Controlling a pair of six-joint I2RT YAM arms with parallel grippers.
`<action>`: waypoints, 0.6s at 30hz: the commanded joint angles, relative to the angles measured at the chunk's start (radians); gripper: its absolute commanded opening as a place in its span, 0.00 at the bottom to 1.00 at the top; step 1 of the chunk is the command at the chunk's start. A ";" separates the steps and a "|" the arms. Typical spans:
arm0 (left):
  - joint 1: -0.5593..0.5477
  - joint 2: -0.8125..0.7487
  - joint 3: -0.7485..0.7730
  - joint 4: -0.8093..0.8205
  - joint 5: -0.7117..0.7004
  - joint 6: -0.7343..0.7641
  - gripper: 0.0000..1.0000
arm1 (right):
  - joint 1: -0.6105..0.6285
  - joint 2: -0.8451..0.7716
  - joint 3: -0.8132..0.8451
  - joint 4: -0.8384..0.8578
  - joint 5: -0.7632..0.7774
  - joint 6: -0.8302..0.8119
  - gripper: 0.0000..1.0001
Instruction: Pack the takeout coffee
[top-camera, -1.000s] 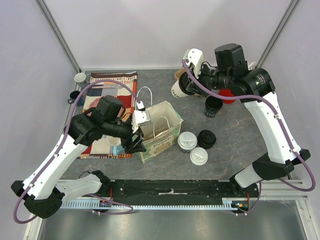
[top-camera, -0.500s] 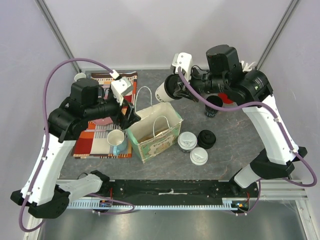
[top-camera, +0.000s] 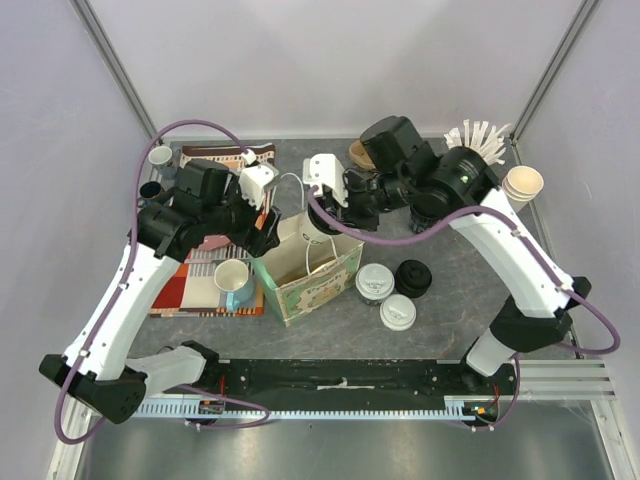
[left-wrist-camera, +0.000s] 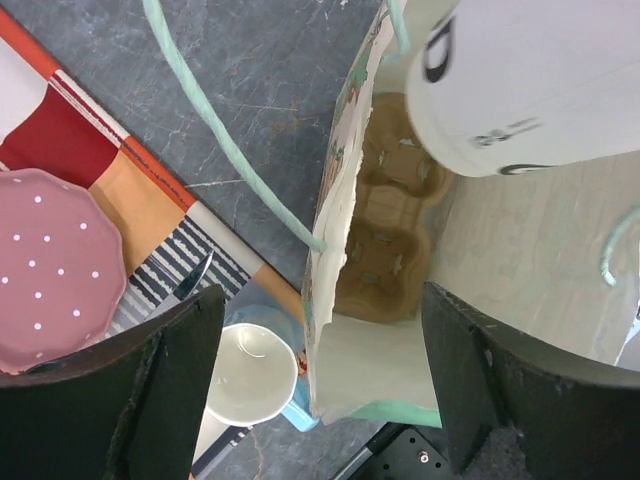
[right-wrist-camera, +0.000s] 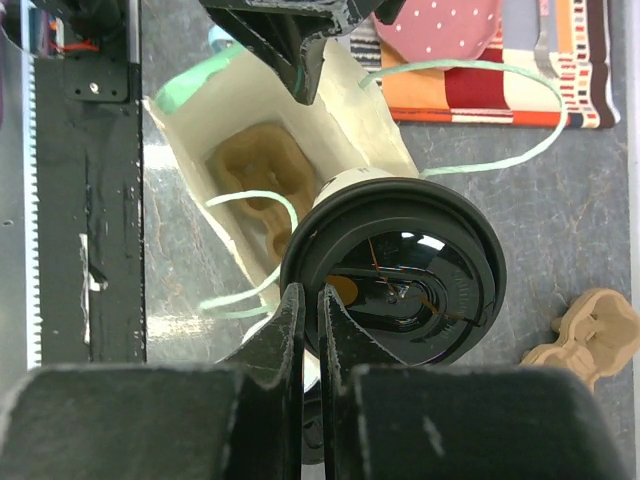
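A white paper cup with a black lid (right-wrist-camera: 400, 270) hangs over the mouth of the open paper bag (top-camera: 318, 275). My right gripper (right-wrist-camera: 310, 295) is shut on the rim of that lid. The cup's white wall (left-wrist-camera: 530, 80) shows above the bag in the left wrist view. A brown cardboard cup carrier (left-wrist-camera: 385, 240) lies on the bag's floor. My left gripper (left-wrist-camera: 322, 300) stands open at the bag's left end, the bag's wall edge between its fingers without touching either. Two takeout coffee cups with white lids (top-camera: 374, 283) (top-camera: 397, 312) stand right of the bag.
A loose black lid (top-camera: 412, 277) lies by the white-lidded cups. A blue mug (top-camera: 233, 280) and a pink plate (left-wrist-camera: 50, 270) sit on the striped cloth (top-camera: 190, 280) left of the bag. Stacked paper cups (top-camera: 523, 185) and stirrers (top-camera: 480, 133) stand at the back right.
My right arm has carried the black-lidded cup leftward to above the bag. My left gripper has moved from the bag's front-left to its back-left corner and opened wider.
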 joint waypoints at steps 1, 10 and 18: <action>0.001 0.024 -0.008 0.010 0.044 0.058 0.82 | 0.007 0.069 0.046 -0.020 0.033 -0.099 0.00; -0.006 0.045 -0.081 0.005 0.127 0.137 0.64 | 0.013 0.129 -0.020 -0.025 0.070 -0.199 0.00; -0.007 0.048 -0.090 0.020 0.145 0.170 0.25 | 0.019 0.089 -0.077 -0.029 0.033 -0.191 0.00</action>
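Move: The left gripper, wide open, straddles the bag's far-left rim; the spot to grip is about 5 cm below it, 1 cm back and 1 cm right. From this hand the held coffee cup is some 11 cm right, 2 cm back and 5 cm higher; the blue mug about 8 cm left, level, 24 cm below. From the right hand, the bag opening's middle is roughly 6 cm left, 2 cm ahead, 14 cm below; the white-lidded cup about 6 cm right, 2 cm ahead, 32 cm below. Lower the left gripper about 5 cm around the bag's far-left rim, drifting slightly right, and close the fingers from wide open to about a third as it slows. Meanwhile, keep the right fingers on the black-lidded coffee cup and bring it some 6 cm down and 3 cm forward towards the bag's mouth, tipping the fingers about 10 degrees steeper, then ease to a stop. ##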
